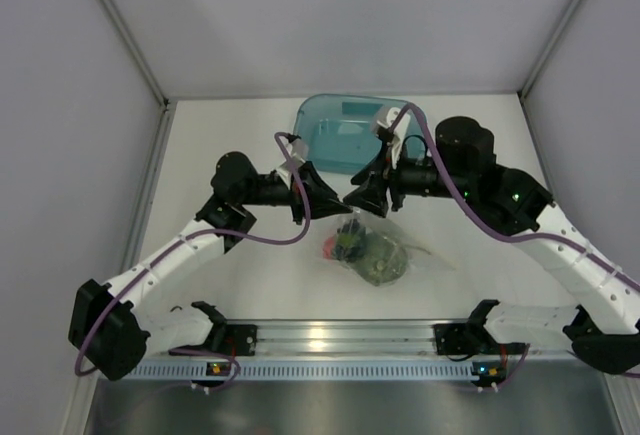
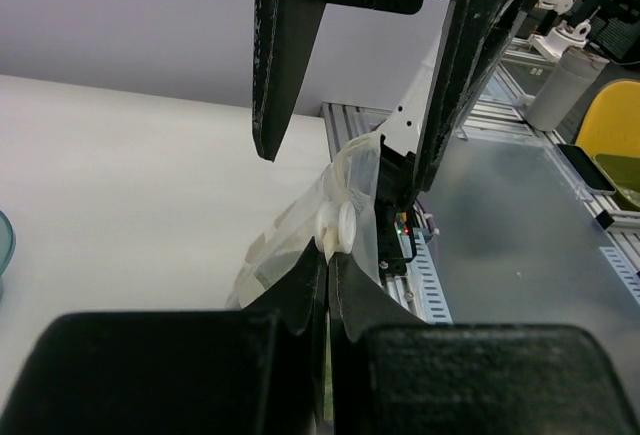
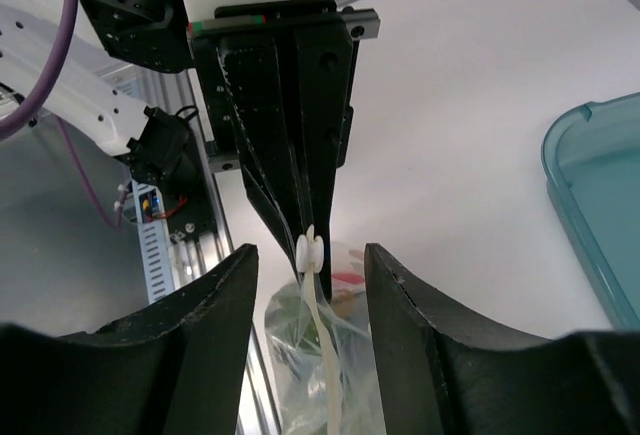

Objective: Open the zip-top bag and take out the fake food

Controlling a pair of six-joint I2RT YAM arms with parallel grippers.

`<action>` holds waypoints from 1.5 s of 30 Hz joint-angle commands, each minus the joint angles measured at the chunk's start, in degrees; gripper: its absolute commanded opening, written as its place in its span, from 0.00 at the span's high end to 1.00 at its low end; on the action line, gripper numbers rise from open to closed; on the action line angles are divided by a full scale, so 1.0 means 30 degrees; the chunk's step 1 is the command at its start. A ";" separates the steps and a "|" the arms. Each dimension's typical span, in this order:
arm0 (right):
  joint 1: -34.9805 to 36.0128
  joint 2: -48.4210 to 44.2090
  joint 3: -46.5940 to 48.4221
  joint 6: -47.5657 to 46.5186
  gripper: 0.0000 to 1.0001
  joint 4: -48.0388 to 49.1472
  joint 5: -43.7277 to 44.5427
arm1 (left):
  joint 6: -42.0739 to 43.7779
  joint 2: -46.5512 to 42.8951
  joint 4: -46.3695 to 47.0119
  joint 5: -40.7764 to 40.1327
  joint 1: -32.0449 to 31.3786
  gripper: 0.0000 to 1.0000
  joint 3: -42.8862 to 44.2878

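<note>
The clear zip-top bag [image 1: 385, 253] hangs between my two grippers over the table, its zip edge up. My left gripper [image 1: 335, 201] is shut on that zip edge just below the white slider [image 2: 338, 227], its fingertips [image 2: 328, 267] pressed together. My right gripper [image 1: 357, 203] is open, its fingers [image 3: 215, 325] standing either side of the zip strip [image 3: 322, 355] and slider [image 3: 310, 249] without touching them. Inside the bag I see the red fruit [image 1: 333, 248], the olive-green leafy ball [image 1: 380, 262] and a dark piece [image 1: 350, 240] that may be the grape bunch.
A teal translucent tray [image 1: 335, 133] lies on the table behind the grippers, and its corner shows in the right wrist view [image 3: 600, 195]. The aluminium rail [image 1: 330, 337] with the arm bases runs along the near edge. Grey walls enclose the table.
</note>
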 commanded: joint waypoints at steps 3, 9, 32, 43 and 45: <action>0.0381 0.0628 0.1101 0.0115 0.52 0.0887 -0.0522 | -0.0110 -0.0077 0.1418 0.0323 0.0008 1.00 0.0522; 0.0760 0.1127 0.1013 0.0086 0.61 0.0916 -0.0787 | -0.0139 -0.0077 0.1476 0.0235 0.0009 1.00 0.0523; 0.1025 0.0249 -0.0569 -0.0090 0.84 0.1472 -0.0611 | -0.0139 -0.0517 0.1448 -0.0263 0.0038 1.00 0.0463; 0.1025 -0.0277 -0.1153 -0.0090 1.00 0.1267 0.0267 | -0.0285 -0.0721 0.1447 -0.0673 0.0301 1.00 0.0405; 0.1025 -0.0658 -0.1505 -0.0705 1.00 0.1267 0.0676 | -0.0315 -0.0780 0.1447 -0.0557 0.0447 1.00 0.0405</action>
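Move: The zip slider sticks out of the shut left fingertips, about 1 cm to the right of the left hand. From the half-open right gripper it lies roughly 2 cm to the left and 2 cm below, level fore and aft. The fake food hangs in the bag some 15 cm beneath the right hand: the tomato about 7 cm to its left and 2 cm back, the green ball about 4 cm to its right and 4 cm back. Bring the right gripper some 2 cm to the left and about as far down, onto the zip slider at the left fingertips, and close its half-open fingers so they pinch the slider. Then hold there, easing only slightly back to the right. Keep the left gripper still and shut, its tips holding the bag's top edge beside the slider. ##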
